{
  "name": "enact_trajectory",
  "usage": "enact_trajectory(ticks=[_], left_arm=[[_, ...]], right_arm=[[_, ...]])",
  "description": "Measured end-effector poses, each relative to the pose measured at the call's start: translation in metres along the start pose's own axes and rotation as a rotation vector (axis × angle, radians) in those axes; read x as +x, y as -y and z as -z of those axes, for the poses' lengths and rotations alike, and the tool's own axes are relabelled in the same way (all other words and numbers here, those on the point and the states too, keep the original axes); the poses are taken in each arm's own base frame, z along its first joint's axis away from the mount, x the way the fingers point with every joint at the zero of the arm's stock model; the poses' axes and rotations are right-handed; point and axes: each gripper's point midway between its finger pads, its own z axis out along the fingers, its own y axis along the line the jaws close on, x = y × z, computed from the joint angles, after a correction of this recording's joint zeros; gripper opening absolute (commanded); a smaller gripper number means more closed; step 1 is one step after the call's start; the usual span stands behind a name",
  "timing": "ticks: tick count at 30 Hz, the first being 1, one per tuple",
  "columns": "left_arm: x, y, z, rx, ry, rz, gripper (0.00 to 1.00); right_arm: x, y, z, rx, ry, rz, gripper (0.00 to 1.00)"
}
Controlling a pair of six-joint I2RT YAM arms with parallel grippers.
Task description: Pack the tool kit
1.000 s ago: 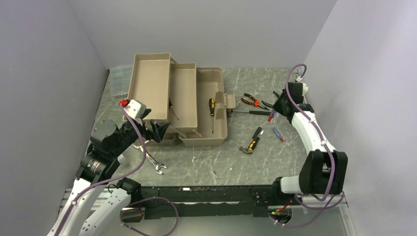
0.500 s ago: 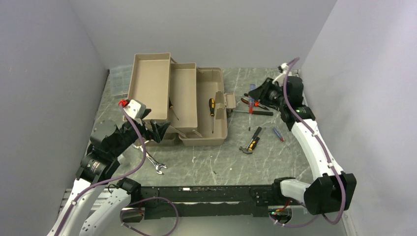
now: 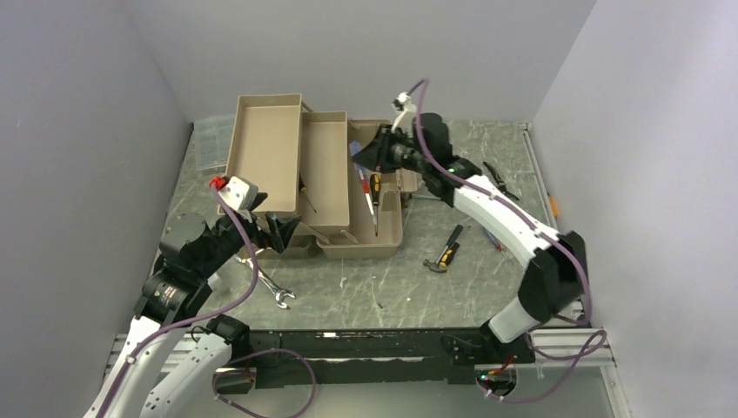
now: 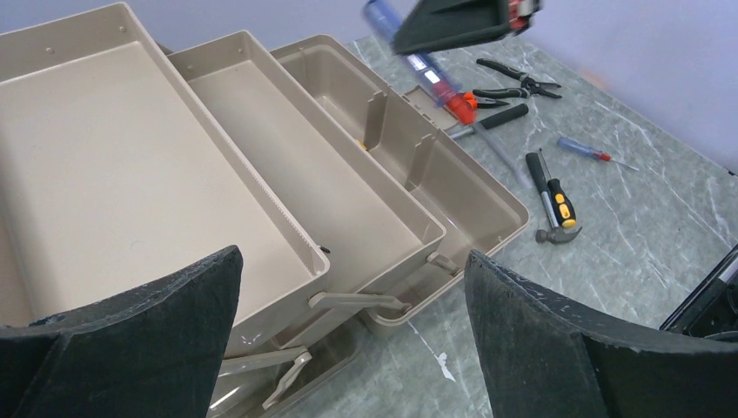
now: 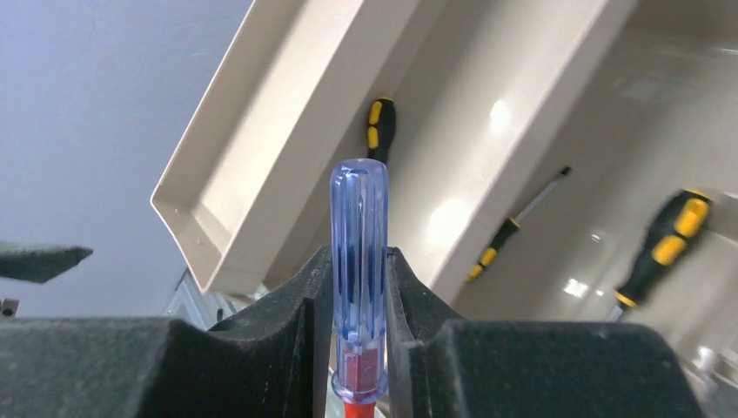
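The tan toolbox (image 3: 266, 148) lies open with its trays folded out to the left. My right gripper (image 3: 362, 162) hovers over its deep base compartment, shut on a screwdriver with a clear blue handle (image 5: 358, 228) and a red collar. A black-and-yellow screwdriver (image 3: 375, 195) lies in that compartment, and a thin one (image 3: 305, 197) lies in the middle tray. At the box's front left corner my left gripper (image 4: 352, 340) stands wide open with nothing between its fingers. On the table lie a steel wrench (image 3: 268, 286), a small hammer (image 3: 444, 252) and pliers (image 3: 499, 179).
A clear organiser box (image 3: 211, 139) sits at the back left, beside the top tray. A small red-and-blue screwdriver (image 4: 590, 152) and a long black-handled tool (image 4: 498, 118) lie right of the toolbox. Grey walls close in the table on both sides and behind.
My right arm has swung left from the table's right side, carrying the blue-handled screwdriver to above the toolbox. The left arm has not moved.
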Motion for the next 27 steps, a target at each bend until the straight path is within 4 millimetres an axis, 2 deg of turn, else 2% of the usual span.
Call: enact_trajectory(ticks=[5,9,13,14,15,17,18,19,23,27], left_arm=[[0.000,0.000,0.000,0.000,0.000,0.000,0.99],[0.000,0.000,0.000,0.000,0.000,0.000,0.99],[0.000,0.000,0.000,0.000,0.000,0.000,0.99],[0.000,0.000,0.000,0.000,0.000,0.000,0.99],[0.000,0.000,0.000,0.000,0.000,0.000,0.99],[0.000,0.000,0.000,-0.001,0.000,0.000,0.99],[0.000,0.000,0.000,-0.001,0.000,0.000,0.99],[0.000,0.000,0.000,-0.001,0.000,0.000,1.00],[0.000,0.000,0.000,-0.001,0.000,0.000,0.99],[0.000,0.000,0.000,-0.001,0.000,0.000,0.99]], right_arm=[[0.008,-0.011,-0.057,0.011,-0.020,-0.050,0.00],[0.005,-0.004,-0.095,0.073,0.008,-0.101,0.00],[0.007,0.007,-0.124,0.146,0.038,-0.121,0.02],[0.008,0.009,-0.129,0.158,0.041,-0.123,0.05],[0.011,0.011,-0.134,0.167,0.039,-0.125,0.15],[0.016,0.015,-0.143,0.186,0.033,-0.128,0.51],[0.019,0.017,-0.148,0.193,0.025,-0.131,0.60],[0.024,0.020,-0.151,0.203,0.016,-0.137,0.65],[0.034,0.029,-0.152,0.246,-0.021,-0.128,0.70],[0.025,0.033,-0.141,0.289,0.002,-0.088,0.70]])
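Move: The middle tray's centre lies about 5 cm ahead of the right gripper, 7 cm to its left and 11 cm below. The black-yellow screwdriver already in that tray is roughly level with the hand and 12 cm left. The one in the deep base compartment is some 5 cm right, 2 cm back and well below. The large upper tray lies about 22 cm left and 6 cm ahead. From the left gripper, the middle tray's centre is roughly 18 cm ahead and 12 cm right. Carry the blue-red screwdriver, already held by its handle in the right gripper, about 11 cm left and 8 cm forward while sinking some 8 cm into the middle tray, turning the wrist slightly clockwise. Then open the fingers well to let go of the handle, and start easing off to the right with barely a rise. ##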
